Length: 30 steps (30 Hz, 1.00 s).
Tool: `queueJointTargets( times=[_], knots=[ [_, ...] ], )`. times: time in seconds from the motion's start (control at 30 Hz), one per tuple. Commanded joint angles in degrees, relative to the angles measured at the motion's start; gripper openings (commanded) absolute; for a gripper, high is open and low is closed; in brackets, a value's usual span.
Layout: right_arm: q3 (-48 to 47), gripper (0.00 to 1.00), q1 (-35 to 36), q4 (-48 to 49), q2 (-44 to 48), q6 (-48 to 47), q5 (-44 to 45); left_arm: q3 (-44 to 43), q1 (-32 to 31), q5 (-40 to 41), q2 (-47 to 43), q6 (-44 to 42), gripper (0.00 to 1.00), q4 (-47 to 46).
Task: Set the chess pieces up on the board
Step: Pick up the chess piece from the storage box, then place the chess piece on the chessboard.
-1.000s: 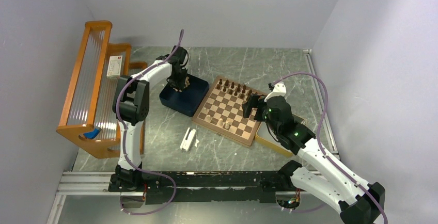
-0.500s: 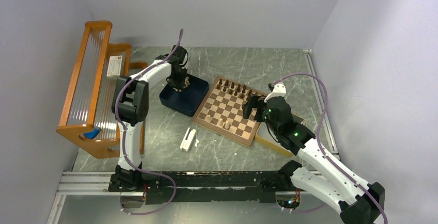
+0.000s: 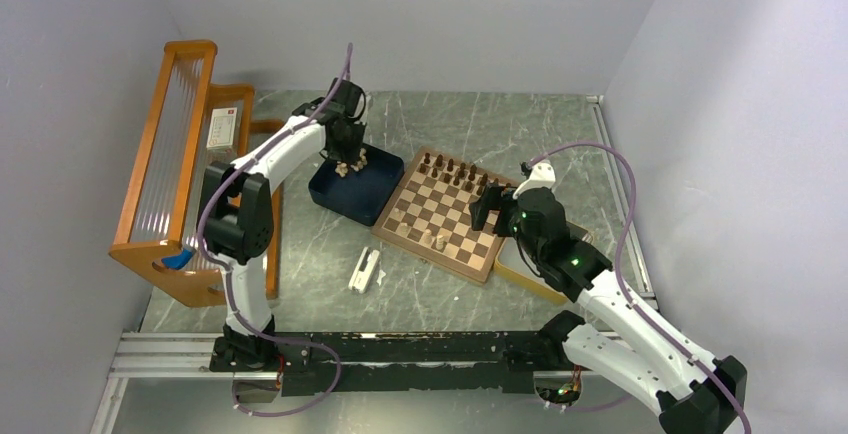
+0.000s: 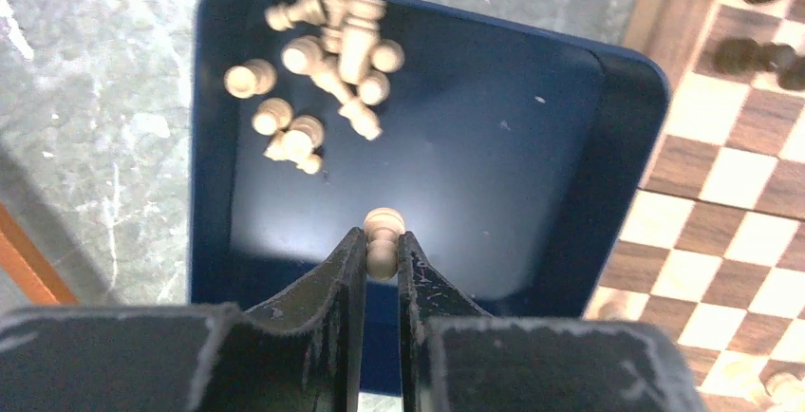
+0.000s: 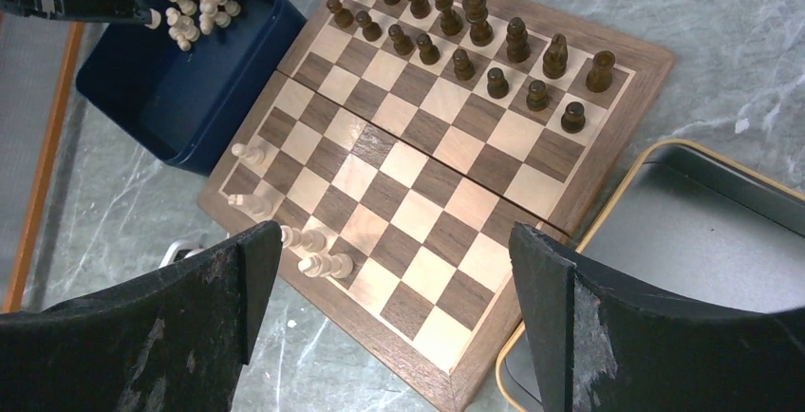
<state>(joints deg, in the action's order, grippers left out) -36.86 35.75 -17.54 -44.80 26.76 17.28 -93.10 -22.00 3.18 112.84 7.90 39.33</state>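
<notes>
My left gripper (image 4: 383, 246) is shut on a pale tan pawn (image 4: 383, 230) and holds it above the dark blue tray (image 4: 494, 156). Several more pale chess pieces (image 4: 323, 61) lie heaped in that tray's far corner. The board (image 3: 445, 212) lies right of the tray. Dark brown pieces (image 5: 456, 32) fill its two far rows. Several pale pieces (image 5: 304, 241) stand or lie along its near left edge. My right gripper (image 5: 394, 279) hangs open over the board's right side with nothing between its fingers.
An orange wooden rack (image 3: 165, 154) stands along the left wall. A small white object (image 3: 364, 270) lies on the marble table in front of the board. A yellow-rimmed tray (image 5: 702, 241) sits at the board's right, under my right arm.
My left gripper has risen out of the blue tray with the pale pawn between its fingers, and its arm has straightened upward. The right arm has not moved.
</notes>
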Motion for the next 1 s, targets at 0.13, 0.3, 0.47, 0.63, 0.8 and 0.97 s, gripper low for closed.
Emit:
queueJointTargets(
  times=[0.13, 0.3, 0.47, 0.63, 0.8, 0.97],
  knots=[
    [-1.81, 0.95, 0.2, -2.16, 0.69, -0.77, 0.73, 3.59, -6.78, -0.86, -6.3, 0.65, 0.17, -0.86],
    [-2.36, 0.95, 0.25, -3.72, 1.51, -0.72, 1.68, 6.28, -11.81, -1.02, -8.76, 2.37, 0.17, -2.48],
    [-1.91, 0.95, 0.22, -4.06, 2.56, -0.67, 2.13, 7.99, -17.46, -0.09, -9.59, 4.04, 0.17, -3.79],
    [-2.07, 0.95, 0.21, -4.64, 2.44, -0.31, 2.32, 8.1, -22.38, 1.72, -8.62, 5.12, 0.17, -4.25],
    [-1.86, 0.95, 0.26, -4.17, 2.48, -0.31, 2.01, 8.77, -25.22, 2.92, -7.28, 6.34, 0.17, -5.15],
    [-1.82, 0.95, 0.23, -3.87, 1.89, -0.41, 2.23, 8.74, -26.83, 4.98, -5.77, 6.79, 0.17, -4.8]
  ],
)
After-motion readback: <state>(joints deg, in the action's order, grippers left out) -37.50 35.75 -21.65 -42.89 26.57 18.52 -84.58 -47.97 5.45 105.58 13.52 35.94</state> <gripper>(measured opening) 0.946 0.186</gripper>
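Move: Behind and to the right of the left hand, which holds a light pawn over the storage box, lies the free stretch of board it is taken to: about 13 cm back, 16 cm right and 7 cm below. The light pawn standing at the board's edge is some 11 cm back and 10 cm right; the nearest light back-rank piece beyond the gap is 18 cm back and 17 cm right. The loose pieces lie about 5 cm ahead and 1 cm left. From the right hand the free stretch is roughly 15 cm left, 2 cm back and 16 cm lower. Carrying the pinched pawn out of the box area, the left hand sweeps about 20 cm to the right and back, over the box's side to the free squares beside the standing pawn. It rises some 2 cm on the way, slows and starts to sink slightly at the end, turning about 20 degrees clockwise while the fingers keep their hold. ##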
